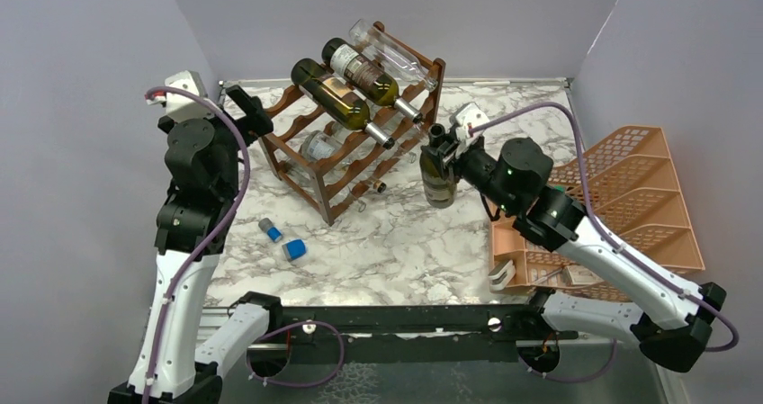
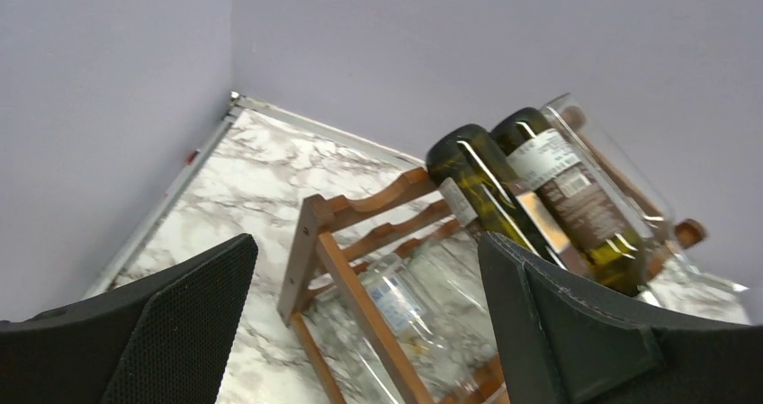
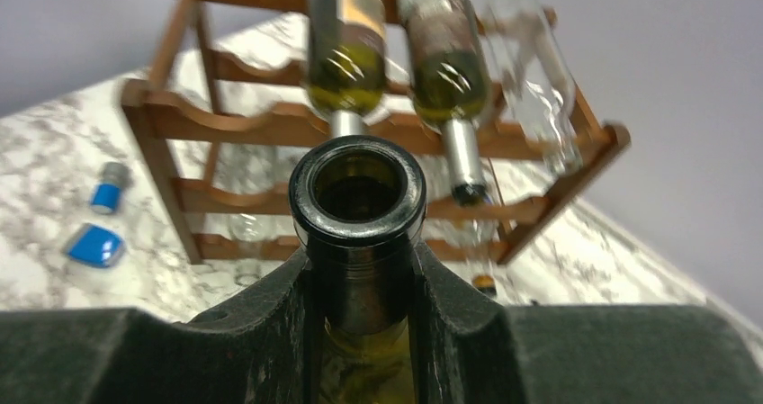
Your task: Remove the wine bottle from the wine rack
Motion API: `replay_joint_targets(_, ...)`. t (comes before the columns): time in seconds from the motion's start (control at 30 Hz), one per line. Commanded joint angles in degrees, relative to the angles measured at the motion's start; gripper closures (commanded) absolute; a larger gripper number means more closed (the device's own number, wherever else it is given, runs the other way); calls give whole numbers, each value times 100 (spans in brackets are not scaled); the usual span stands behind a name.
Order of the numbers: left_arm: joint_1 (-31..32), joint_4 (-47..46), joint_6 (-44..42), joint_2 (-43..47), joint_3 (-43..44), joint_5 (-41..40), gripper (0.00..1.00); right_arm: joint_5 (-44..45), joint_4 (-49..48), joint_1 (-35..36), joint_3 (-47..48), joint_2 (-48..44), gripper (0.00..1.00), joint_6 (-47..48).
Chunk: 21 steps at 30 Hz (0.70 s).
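Note:
The dark wooden wine rack (image 1: 335, 181) stands at an angle on the marble table, also in the left wrist view (image 2: 310, 233) and the right wrist view (image 3: 270, 125). Two dark green bottles (image 1: 337, 98) and a clear one (image 1: 391, 53) lie on its top tier. Right of the rack a dark green wine bottle (image 1: 438, 186) is upright, and my right gripper (image 1: 441, 143) is shut on its neck just below the open mouth (image 3: 358, 193). Its base is clear of the table. My left gripper (image 1: 252, 107) is open at the rack's left end, holding nothing (image 2: 369, 269).
An orange plastic organiser (image 1: 630, 197) sits at the right beside my right arm. Two small blue items (image 1: 294, 249) (image 1: 271, 231) lie on the table in front of the rack. Clear bottles (image 1: 319, 145) lie on the lower tier. Grey walls close in on three sides.

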<state>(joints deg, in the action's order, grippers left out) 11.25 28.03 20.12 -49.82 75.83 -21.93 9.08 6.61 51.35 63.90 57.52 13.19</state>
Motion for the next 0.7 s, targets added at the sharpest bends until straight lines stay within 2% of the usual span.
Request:
replay_joint_targets(0.0,-35,-916,-838,-219,-305,-606,1,15,-560,-959,75,209,99,-514)
replay_joint_targets(0.07,-37,-1110,-929,-397,-333,-748,1,-602,-587,-1734,115,412,99,-817)
replay_joint_targets(0.2,-42,-1576,-1138,-639,-368,-815,1,-1023,-875,-2472,343,968,99,-948)
replay_joint_targets(0.33,-77,-2090,-1300,-637,-565,-991,1,-1256,-1279,-2983,757,1656,99,-1055)
replay_joint_targets(0.47,-124,-2816,-1575,-393,-1167,-1071,1,-1555,-1609,-3613,1236,2424,99,-1232)
replay_joint_targets(0.67,-131,-3106,-1852,-181,-1649,-1411,1,-1695,-2284,-4097,1778,3345,99,-1173)
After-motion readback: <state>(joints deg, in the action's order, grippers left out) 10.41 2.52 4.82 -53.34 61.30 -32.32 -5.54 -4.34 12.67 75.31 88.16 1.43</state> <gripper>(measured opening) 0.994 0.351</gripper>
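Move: The wine bottle already hangs upright from the right hand, gripped by its neck. It is headed for the bare table right of the rack, some 22 cm ahead, 13 cm to the right and 36 cm below. The wine rack's middle is about 16 cm ahead and 20 cm left, the clear bottle on it 25 cm ahead and 9 cm left. The orange tray lies level, 40 cm right. From the left hand that bare spot is about 18 cm ahead and 64 cm right. The bottle is swept forward, away from the rack's front and out past its right end, by the right hand, which keeps its grip on the neck: about 23 cm forward, 13 cm to the right and 8 cm down, the sinking mostly early. The wrist turns some 25 degrees clockwise and dips slightly forward. The empty left hand, still wide open, drifts about 5 cm forward and a little left and down, away from the bottle. ##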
